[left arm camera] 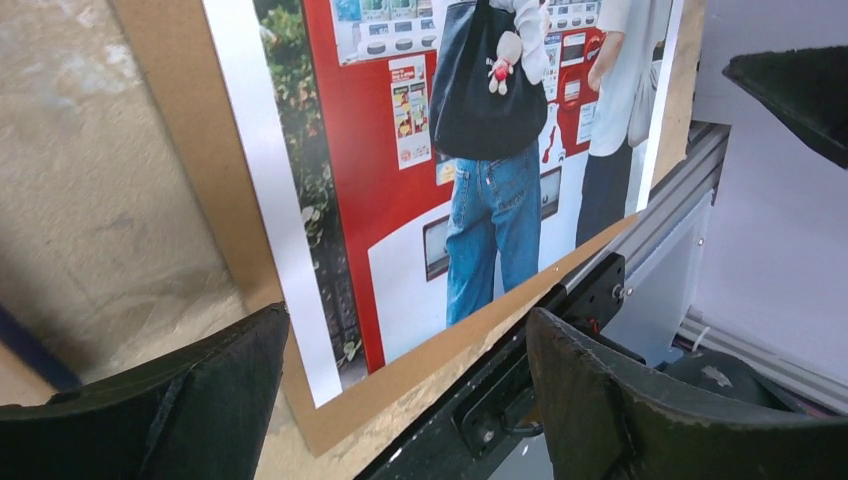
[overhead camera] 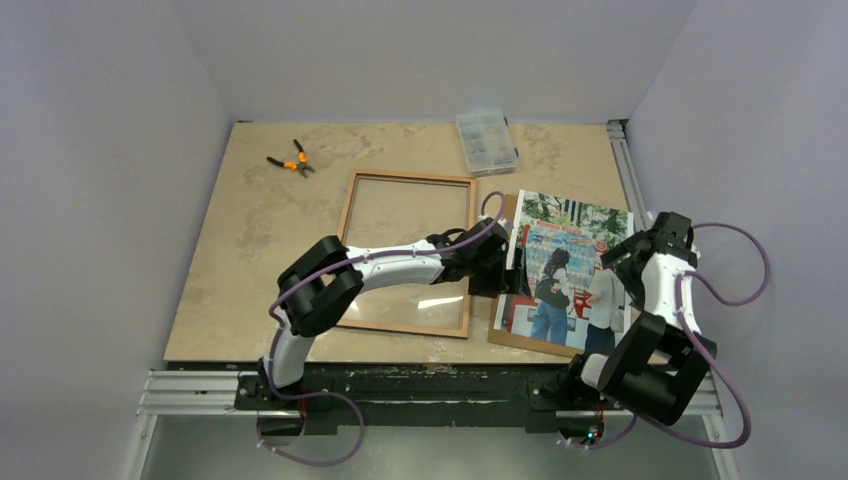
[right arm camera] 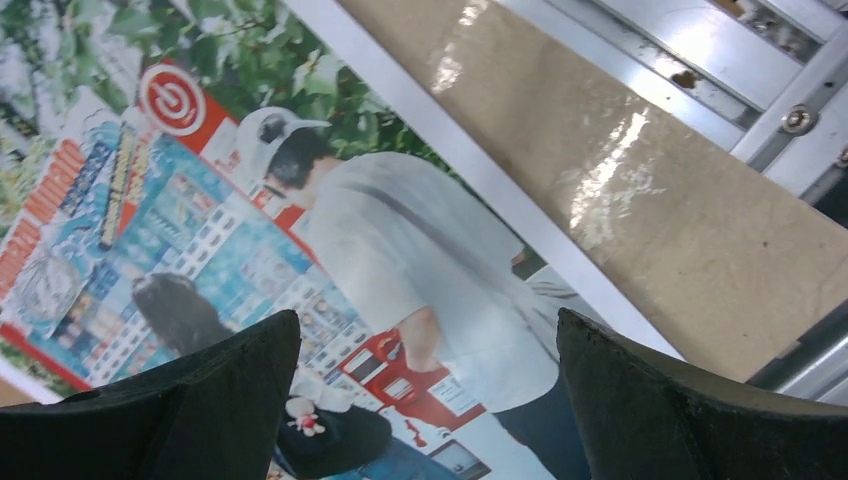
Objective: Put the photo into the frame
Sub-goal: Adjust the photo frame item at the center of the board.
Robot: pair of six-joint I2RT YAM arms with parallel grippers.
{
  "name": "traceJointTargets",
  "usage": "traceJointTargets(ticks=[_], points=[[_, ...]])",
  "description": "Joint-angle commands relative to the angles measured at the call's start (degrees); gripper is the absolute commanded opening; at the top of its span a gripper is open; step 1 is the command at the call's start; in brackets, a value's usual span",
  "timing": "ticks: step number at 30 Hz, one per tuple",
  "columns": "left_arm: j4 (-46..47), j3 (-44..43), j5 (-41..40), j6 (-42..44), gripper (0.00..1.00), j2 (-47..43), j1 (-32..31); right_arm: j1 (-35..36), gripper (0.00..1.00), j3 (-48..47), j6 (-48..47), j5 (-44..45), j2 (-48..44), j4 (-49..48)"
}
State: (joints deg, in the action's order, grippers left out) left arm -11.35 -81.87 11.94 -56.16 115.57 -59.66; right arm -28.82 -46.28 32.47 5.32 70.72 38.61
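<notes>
The photo (overhead camera: 565,262) lies picture side up on a brown board (overhead camera: 525,338) at the right of the table. In the left wrist view the photo (left arm camera: 480,150) fills the top, with the board (left arm camera: 200,180) showing round its edge. The frame (overhead camera: 408,250) lies flat at the centre, wood-brown face up, its pane clear. My left gripper (overhead camera: 510,268) hovers open over the photo's left edge, and the board's near corner shows between its fingers (left arm camera: 410,350). Open too, my right gripper (overhead camera: 614,268) hangs over the photo's right side (right arm camera: 425,345). Neither holds anything.
Orange-handled pliers (overhead camera: 291,160) and a clear plastic parts box (overhead camera: 486,141) lie at the back. An aluminium rail (overhead camera: 628,170) runs along the table's right edge, close to the photo. The table's front edge and black mounting rail (left arm camera: 560,300) lie just past the board.
</notes>
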Motion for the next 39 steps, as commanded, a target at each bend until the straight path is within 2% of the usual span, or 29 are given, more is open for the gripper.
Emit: traceJointTargets(ticks=[1, 9, 19, 23, 33, 39], points=[[-0.1, -5.9, 0.7, -0.5, 0.86, 2.5, -0.8, -2.3, 0.99, -0.2, -1.4, 7.9, 0.2, -1.7], [-7.1, -12.3, -3.3, 0.9, 0.86, 7.7, -1.2, -7.1, 0.99, 2.2, 0.2, 6.2, 5.3, -7.2], [-11.4, -14.0, -5.9, 1.3, 0.86, 9.8, -1.3, -10.8, 0.99, 3.3, 1.1, 0.9, 14.7, -12.3], [-12.1, -15.0, -5.2, 1.5, 0.86, 10.8, -1.3, -10.9, 0.99, 3.8, -0.2, -5.0, 17.2, -14.3], [-13.1, -15.9, -4.1, 2.4, 0.85, 12.4, -1.2, -10.9, 0.97, 5.7, -5.2, -31.8, 21.4, -20.1], [-13.5, -16.0, -4.0, 2.8, 0.85, 12.6, -1.2, -10.9, 0.97, 6.4, -6.0, -37.5, 22.9, -21.3]])
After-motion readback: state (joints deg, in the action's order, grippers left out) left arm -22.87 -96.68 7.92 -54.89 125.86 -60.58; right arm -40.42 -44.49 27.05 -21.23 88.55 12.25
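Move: The photo lies on its backing board, turned slightly clockwise; its middle is about 11 cm to the right of the left hand, 1 cm farther out and 7 cm below, and some 9 cm left of the right hand, level with it and 7 cm below. The board's middle is about 10 cm to the left hand's right, level with it. The empty frame is centred some 21 cm to the left hand's left and 4 cm out, and the plastic box 28 cm out and 3 cm left. The right hand, fingers wide open, swings about 5 cm right, 6 cm down and a little back to come astride the photo's right edge, then sweeps some 9 cm forward and slightly left along that edge, rising a little as its fingers tilt forward and turn counter-clockwise, the outer one ending against the edge. The left hand, also open, sinks about 2.5 cm with a short reach right and forward, one finger coming down at the photo's left edge, and then stays there almost still. ##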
